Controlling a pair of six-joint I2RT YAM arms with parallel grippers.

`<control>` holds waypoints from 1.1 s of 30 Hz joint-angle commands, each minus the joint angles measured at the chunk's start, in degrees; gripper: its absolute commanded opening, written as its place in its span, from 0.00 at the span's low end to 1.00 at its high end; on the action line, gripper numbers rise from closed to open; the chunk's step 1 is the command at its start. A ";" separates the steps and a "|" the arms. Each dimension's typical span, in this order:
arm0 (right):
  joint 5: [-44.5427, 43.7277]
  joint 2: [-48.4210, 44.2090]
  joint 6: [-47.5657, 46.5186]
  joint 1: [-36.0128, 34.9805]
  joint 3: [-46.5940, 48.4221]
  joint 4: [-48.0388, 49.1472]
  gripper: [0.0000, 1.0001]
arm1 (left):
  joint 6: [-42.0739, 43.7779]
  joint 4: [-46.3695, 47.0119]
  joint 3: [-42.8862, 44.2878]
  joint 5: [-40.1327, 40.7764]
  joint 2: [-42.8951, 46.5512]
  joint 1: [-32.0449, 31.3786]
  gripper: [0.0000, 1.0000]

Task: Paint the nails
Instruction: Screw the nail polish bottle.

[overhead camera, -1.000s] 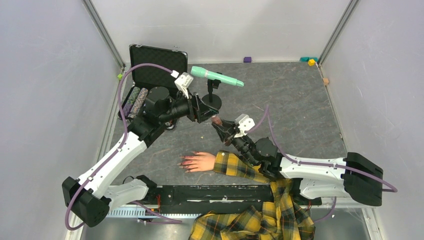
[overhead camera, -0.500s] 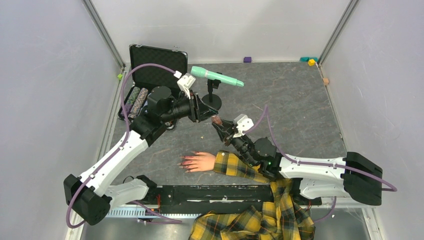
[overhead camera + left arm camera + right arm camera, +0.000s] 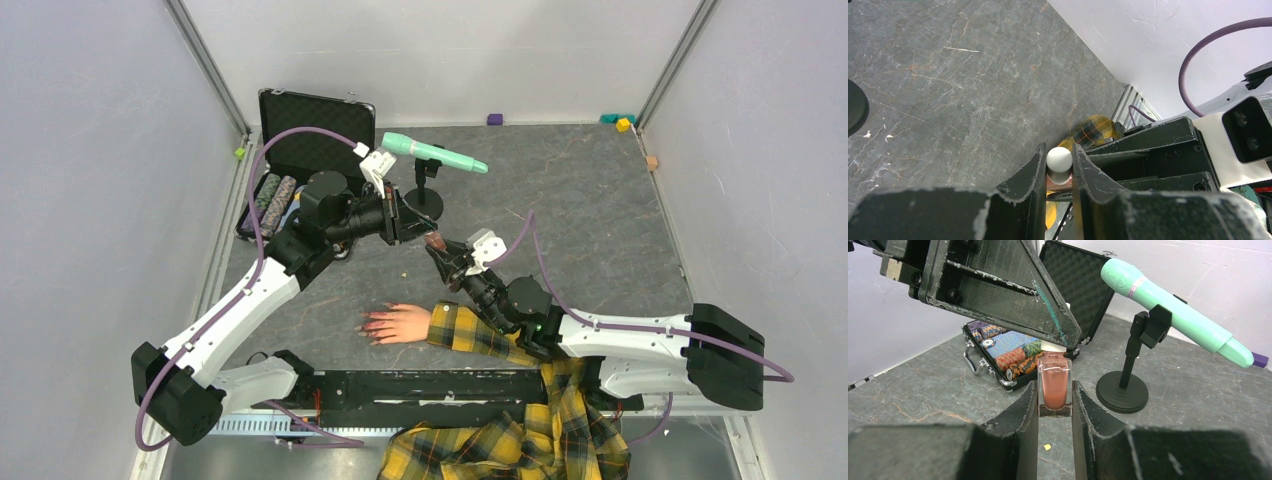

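Note:
A pale mannequin hand [image 3: 402,322] in a yellow plaid sleeve [image 3: 478,335] lies palm down near the table's front edge, its red-pink nails [image 3: 368,326] pointing left. Above and behind it, my right gripper [image 3: 1054,396] is shut on the glass body of a small bottle of brownish-pink polish [image 3: 1054,381], held off the table. My left gripper [image 3: 1058,156] meets it from the left [image 3: 418,232], both fingers pressed against the bottle's white cap [image 3: 1059,159]. The two grippers are well clear of the nails.
A teal microphone [image 3: 432,155] sits on a black stand with a round base [image 3: 428,205] just behind the grippers. An open black case [image 3: 312,128] with poker chips [image 3: 272,200] stands at the back left. Small coloured blocks [image 3: 494,119] lie along the far wall.
The left gripper's fingers have closed in onto the white cap, and the left arm has edged slightly toward the bottle. The right gripper and the bottle have stayed put.

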State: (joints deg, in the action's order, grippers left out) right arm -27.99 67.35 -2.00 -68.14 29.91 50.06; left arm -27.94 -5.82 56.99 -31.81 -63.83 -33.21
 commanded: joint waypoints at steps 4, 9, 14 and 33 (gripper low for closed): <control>-2.38 -1.31 1.16 -0.21 1.32 3.68 0.00 | -3.20 3.65 1.81 -5.55 -0.56 -0.70 0.02; -0.43 -3.97 3.95 -0.26 -0.95 7.19 0.00 | -3.79 5.58 1.65 -8.46 -0.03 -0.85 0.02; 3.25 -7.11 6.47 -0.15 -3.26 11.06 0.00 | -5.30 10.90 1.13 -14.10 0.50 -0.97 0.02; 20.23 -15.15 19.35 0.54 -6.22 21.00 0.00 | -3.05 16.28 1.92 -30.51 2.78 -5.33 0.02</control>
State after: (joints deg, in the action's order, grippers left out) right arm -11.25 54.02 12.95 -68.25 22.46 62.50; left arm -31.24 11.86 57.84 -53.39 -61.19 -36.67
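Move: The nail polish bottle is in the right fingers, its middle about 3 cm below the left hand's grip on the white cap, some 2 cm back and 1 cm right of it. From the right hand the cap lies about 3 cm up, 2 cm forward and 1 cm left. From the left hand, the fake hand lies about 12 cm back, 6 cm left and 27 cm down; the mic stand base is roughly 16 cm ahead, 2 cm left and 28 cm down. The bottle and its white cap, still pinched by the right and left fingers, are carried together about 8 cm back towards the bases and 8 cm up, drifting slightly right after a brief near-standstill. On the way the wrists counter-turn: the left swings the cap about 25 degrees clockwise with its fingers tipping up, while the right turns the bottle some 20 degrees counter-clockwise and rolls its left side up. Both grips stay unchanged. ##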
